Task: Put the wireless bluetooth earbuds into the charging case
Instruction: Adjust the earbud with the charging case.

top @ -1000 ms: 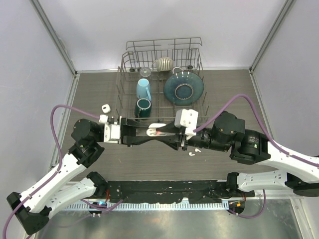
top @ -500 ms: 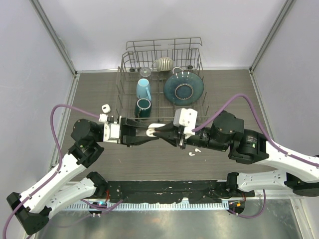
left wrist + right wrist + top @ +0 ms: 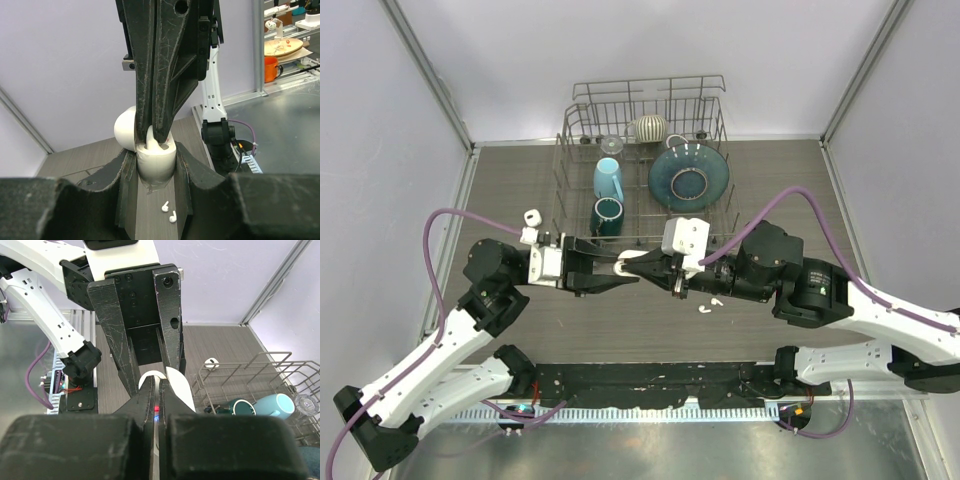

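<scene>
My left gripper [image 3: 623,270] is shut on the white charging case [image 3: 156,161], whose round lid [image 3: 124,129] stands open. From above, my right gripper [image 3: 646,266] comes down on the case's open top, shut at the case's mouth. In the right wrist view my right gripper [image 3: 156,384] shows its jaws pressed together, with the case [image 3: 181,386] just beyond the tips. Two loose earbuds [image 3: 704,309] [image 3: 716,299] lie on the table below the right wrist; the left wrist view shows these earbuds [image 3: 165,205] [image 3: 172,217] too.
A wire dish rack [image 3: 643,165] stands at the back with a blue plate [image 3: 688,178], a light blue mug [image 3: 608,178] and a dark teal mug [image 3: 607,216]. A small white case-like object [image 3: 531,217] lies left of the rack.
My right gripper has moved left onto the case's open top and its jaws have closed. The left gripper has held the case still.
</scene>
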Controlling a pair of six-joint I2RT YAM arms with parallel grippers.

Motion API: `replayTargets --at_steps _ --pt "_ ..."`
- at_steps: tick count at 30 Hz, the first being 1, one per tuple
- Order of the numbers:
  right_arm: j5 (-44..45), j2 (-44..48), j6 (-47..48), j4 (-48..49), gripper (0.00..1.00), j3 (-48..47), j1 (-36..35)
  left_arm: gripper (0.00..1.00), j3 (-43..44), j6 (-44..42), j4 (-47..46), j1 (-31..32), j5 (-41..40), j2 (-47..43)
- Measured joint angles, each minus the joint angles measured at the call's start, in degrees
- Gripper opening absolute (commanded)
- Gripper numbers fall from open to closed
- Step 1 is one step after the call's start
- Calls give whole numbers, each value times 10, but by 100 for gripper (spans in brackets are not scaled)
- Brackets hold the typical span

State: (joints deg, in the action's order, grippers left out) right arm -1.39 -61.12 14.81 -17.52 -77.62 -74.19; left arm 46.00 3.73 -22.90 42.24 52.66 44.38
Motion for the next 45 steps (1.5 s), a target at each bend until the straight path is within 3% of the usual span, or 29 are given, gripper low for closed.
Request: replayTargets --at_steps 7,22,32,35,38,39,45 --pt "1 15 -1 16 1 14 0 0 -15 6 -15 0 -16 -8" --pt "13 57 -6 128 1 94 -2 0 -64 90 -147 9 -61 -6" --pt "-3 46 -6 111 3 74 -2 0 -66 97 -165 9 -61 -8" --pt "-9 38 -6 91 8 55 -2 0 -66 96 -169 9 -61 -10" --pt "-13 35 -6 83 21 49 -2 0 -66 96 -171 10 -61 -10" --pt "-14 35 -6 82 31 49 -2 0 -66 96 -171 11 -61 -10" --pt "-23 44 -16 76 47 52 -2 0 -66 93 -171 11 -70 -10"
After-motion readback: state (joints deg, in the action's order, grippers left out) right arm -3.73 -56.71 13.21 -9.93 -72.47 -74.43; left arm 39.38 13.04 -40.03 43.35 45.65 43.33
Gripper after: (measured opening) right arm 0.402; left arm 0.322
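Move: The right hand already has its shut fingertips on the earbud at the open charging case, the earbud about 1 cm to the left of its hand point and level with it; the case's middle is some 2 cm to the left. The left hand grips the case, its middle about 2 cm to its right, with that earbud roughly 3 cm to its right. Two loose earbuds lie on the table about 6 cm ahead of the right hand, 15 cm to its right and 40 cm below. Still pinching the earbud at first, the right hand eases about 1 cm right, away from the case, while rising 1.5 cm and tipping its fingertips up nearly 10 degrees; it then drifts back about 1 cm and spreads its fingers, letting go. The left hand keeps its grip, lifting the case about 1.5 cm and tipping its own fingertips up by a similar amount. ##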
